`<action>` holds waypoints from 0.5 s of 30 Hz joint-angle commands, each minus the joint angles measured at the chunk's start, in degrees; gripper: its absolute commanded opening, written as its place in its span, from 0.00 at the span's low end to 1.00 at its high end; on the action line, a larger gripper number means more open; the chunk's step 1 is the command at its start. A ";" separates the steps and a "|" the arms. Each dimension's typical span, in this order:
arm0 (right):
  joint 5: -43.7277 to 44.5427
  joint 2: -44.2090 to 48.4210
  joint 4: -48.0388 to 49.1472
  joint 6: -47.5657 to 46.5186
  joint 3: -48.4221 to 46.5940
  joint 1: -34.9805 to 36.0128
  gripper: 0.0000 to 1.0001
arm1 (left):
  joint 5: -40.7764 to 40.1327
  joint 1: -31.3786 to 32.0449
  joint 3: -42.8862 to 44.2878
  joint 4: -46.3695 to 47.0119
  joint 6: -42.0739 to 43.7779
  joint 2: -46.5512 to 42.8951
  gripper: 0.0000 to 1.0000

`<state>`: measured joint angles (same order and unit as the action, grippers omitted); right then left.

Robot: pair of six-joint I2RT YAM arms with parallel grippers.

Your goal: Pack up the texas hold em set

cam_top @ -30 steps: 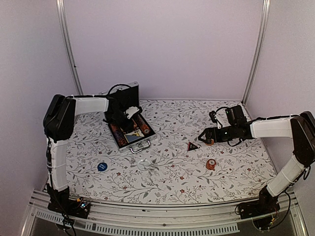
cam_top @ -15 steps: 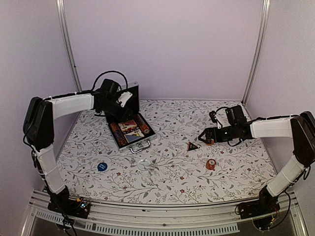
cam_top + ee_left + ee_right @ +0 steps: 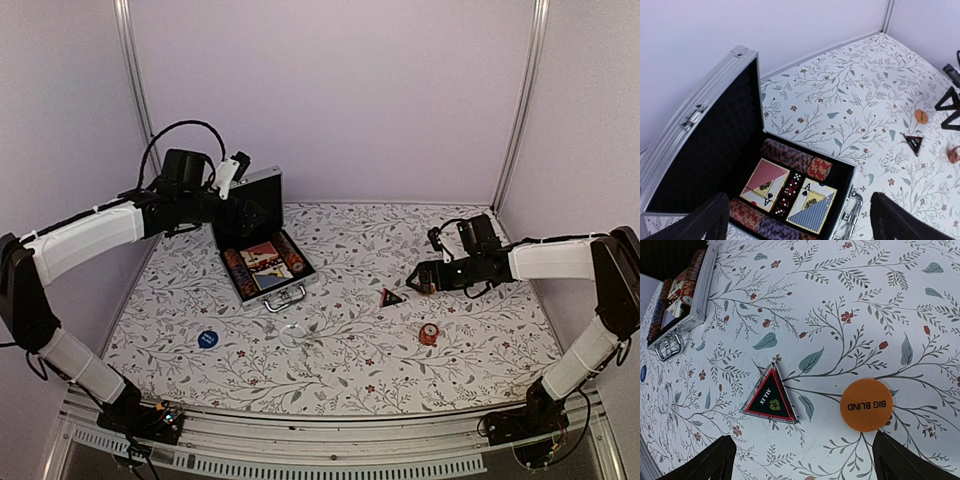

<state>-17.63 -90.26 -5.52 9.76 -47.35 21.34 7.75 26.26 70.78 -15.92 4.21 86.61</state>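
Observation:
The silver briefcase of the texas hold em set lies open, its black-lined lid upright. Inside are two card decks, red dice and reddish chip rows. My left gripper hangs open above the case near the lid, nothing between its fingers. My right gripper is open low over the table. Ahead of it lie a black triangular token and an orange round token. The triangle also shows on the table.
A blue round token lies front left. A clear ring sits near the middle, and a small orange-red piece lies front right. The back wall is close behind the lid.
My left gripper has lifted out of the case, drawn back up and to the left, and opened. The right arm has not moved.

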 commanded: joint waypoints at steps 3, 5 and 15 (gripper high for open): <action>8.21 4.41 -6.14 0.19 -0.42 3.04 0.99 | -7.57 -0.08 -8.36 8.44 -9.59 -7.07 1.00; 10.47 5.99 -8.86 0.79 -0.27 4.51 0.99 | -6.76 -0.51 -10.81 10.72 -11.81 -8.19 1.00; 13.17 14.39 -17.38 5.06 1.30 8.15 0.99 | 5.15 -1.44 -13.17 12.37 -18.65 -4.71 1.00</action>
<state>-6.28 -78.24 -18.41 12.73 -46.94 28.91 7.64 25.32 59.20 -6.44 -9.82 80.31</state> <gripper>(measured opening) 0.990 0.996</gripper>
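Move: The right hand hangs open, roughly 7 cm above the table. The red chip stack, on the side it draws back to, stands about 6 cm back and 1 cm right; the big blind button lies some 6 cm ahead, neither left nor right, and the all-in triangle 3 cm ahead, 8 cm left. From the left hand that stack is about 12 cm back, 42 cm right and 22 cm lower; the open case's middle lies some 6 cm straight ahead, 20 cm below. Empty and wide open, the right hand draws straight back about 4 cm while rising some 3 cm, away from the big blind button and across the table towards the red chip stack's side, its wrist rolling slightly so that its left side dips. The left hand, also empty and open, stays high over the rear of the case, swinging a few centimetres left, then part of the way right again, edging back and turning by some 15 degrees in all. ##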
